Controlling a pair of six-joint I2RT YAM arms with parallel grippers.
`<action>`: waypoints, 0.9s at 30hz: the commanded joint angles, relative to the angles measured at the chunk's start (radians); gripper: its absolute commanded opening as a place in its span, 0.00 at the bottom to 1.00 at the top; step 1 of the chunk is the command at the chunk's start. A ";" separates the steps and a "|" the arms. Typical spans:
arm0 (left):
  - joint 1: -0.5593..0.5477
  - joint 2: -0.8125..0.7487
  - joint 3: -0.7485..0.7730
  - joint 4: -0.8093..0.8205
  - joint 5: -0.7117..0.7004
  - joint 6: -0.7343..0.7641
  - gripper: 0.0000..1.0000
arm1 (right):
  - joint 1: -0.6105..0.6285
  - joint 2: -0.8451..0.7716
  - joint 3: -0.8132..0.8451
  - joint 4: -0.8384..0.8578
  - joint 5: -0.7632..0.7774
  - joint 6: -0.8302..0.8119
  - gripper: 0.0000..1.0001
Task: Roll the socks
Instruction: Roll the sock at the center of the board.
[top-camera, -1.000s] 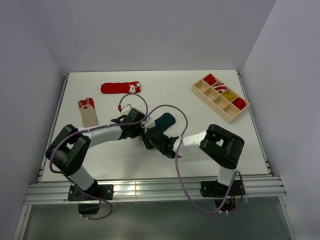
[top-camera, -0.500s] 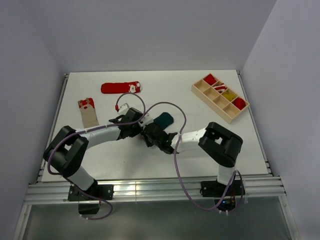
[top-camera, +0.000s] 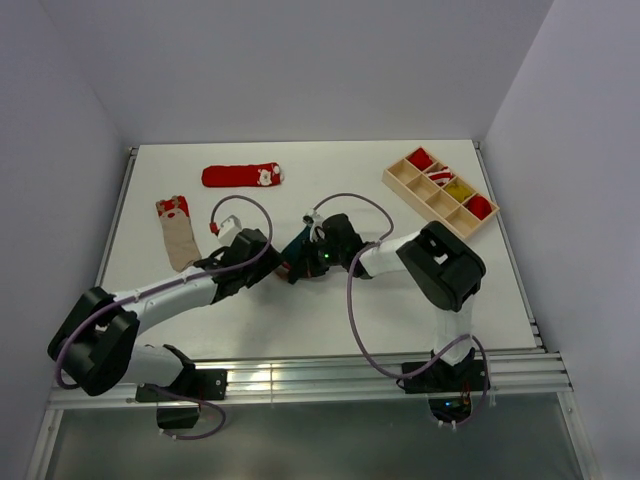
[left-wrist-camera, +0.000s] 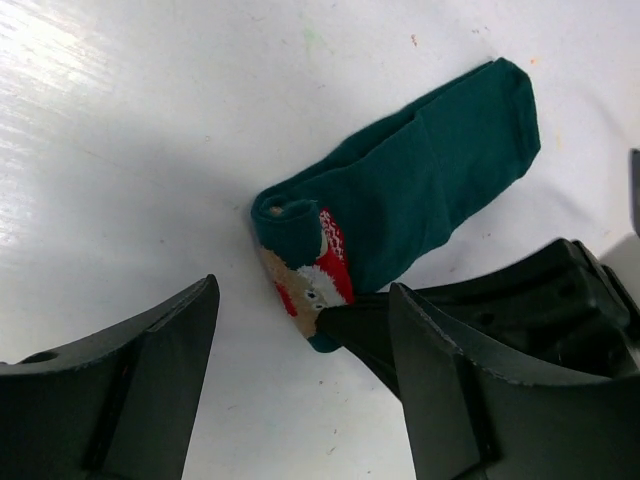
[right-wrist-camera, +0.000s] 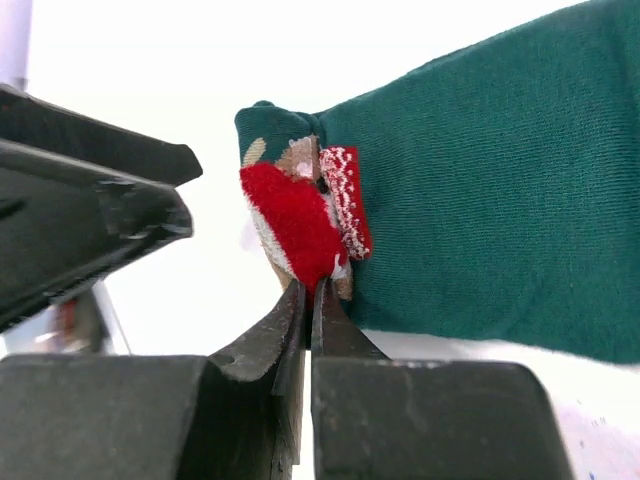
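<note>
The dark green sock (left-wrist-camera: 430, 180) lies on the white table, its cuff end folded over, with a small red-and-white figure (left-wrist-camera: 318, 278) there. My right gripper (right-wrist-camera: 311, 288) is shut on that folded cuff, pinching the red figure (right-wrist-camera: 295, 220). My left gripper (left-wrist-camera: 300, 400) stands open just in front of the cuff with nothing between its fingers. From above, both grippers meet at table centre, left (top-camera: 272, 268) and right (top-camera: 296, 264), and mostly cover the green sock (top-camera: 298, 246). A red sock (top-camera: 242, 176) and a beige sock (top-camera: 178, 230) lie flat at back left.
A wooden divided tray (top-camera: 402, 179) sits at the back right with rolled red and yellow items in its compartments. Purple cables loop over both arms near the centre. Grey walls close in the table on three sides.
My left gripper has opened and drawn back leftward from the sock. My right gripper closed on the cuff, and it turned in place over the green sock.
</note>
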 joint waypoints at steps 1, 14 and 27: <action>-0.001 -0.050 -0.042 0.062 0.005 -0.034 0.73 | -0.017 0.078 -0.004 -0.059 -0.143 0.068 0.00; -0.001 0.058 -0.073 0.129 -0.017 -0.051 0.68 | -0.068 0.181 0.041 -0.039 -0.275 0.158 0.00; 0.003 0.127 -0.099 0.123 -0.034 -0.094 0.46 | -0.089 0.189 0.053 -0.033 -0.286 0.192 0.00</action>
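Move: The green sock's folded reindeer end lies about 5 cm below the left hand point, roughly 1 cm ahead and 1 cm to the right. The right fingers already pinch its near edge; its middle is some 2 cm ahead and 1 cm left of their point. The flat rest of the sock centres about 5 cm ahead and 6 cm right of the left hand; the tan sock lies some 21 cm left and 6 cm ahead. Lower the open left gripper about 4 cm almost straight down over the folded end of the green sock, then close its fingers partway so the fold sits between their tips. Meanwhile keep the right gripper shut on the near edge, easing back about 1 cm while rolling the pinched end some 20 degrees, top going forward. ##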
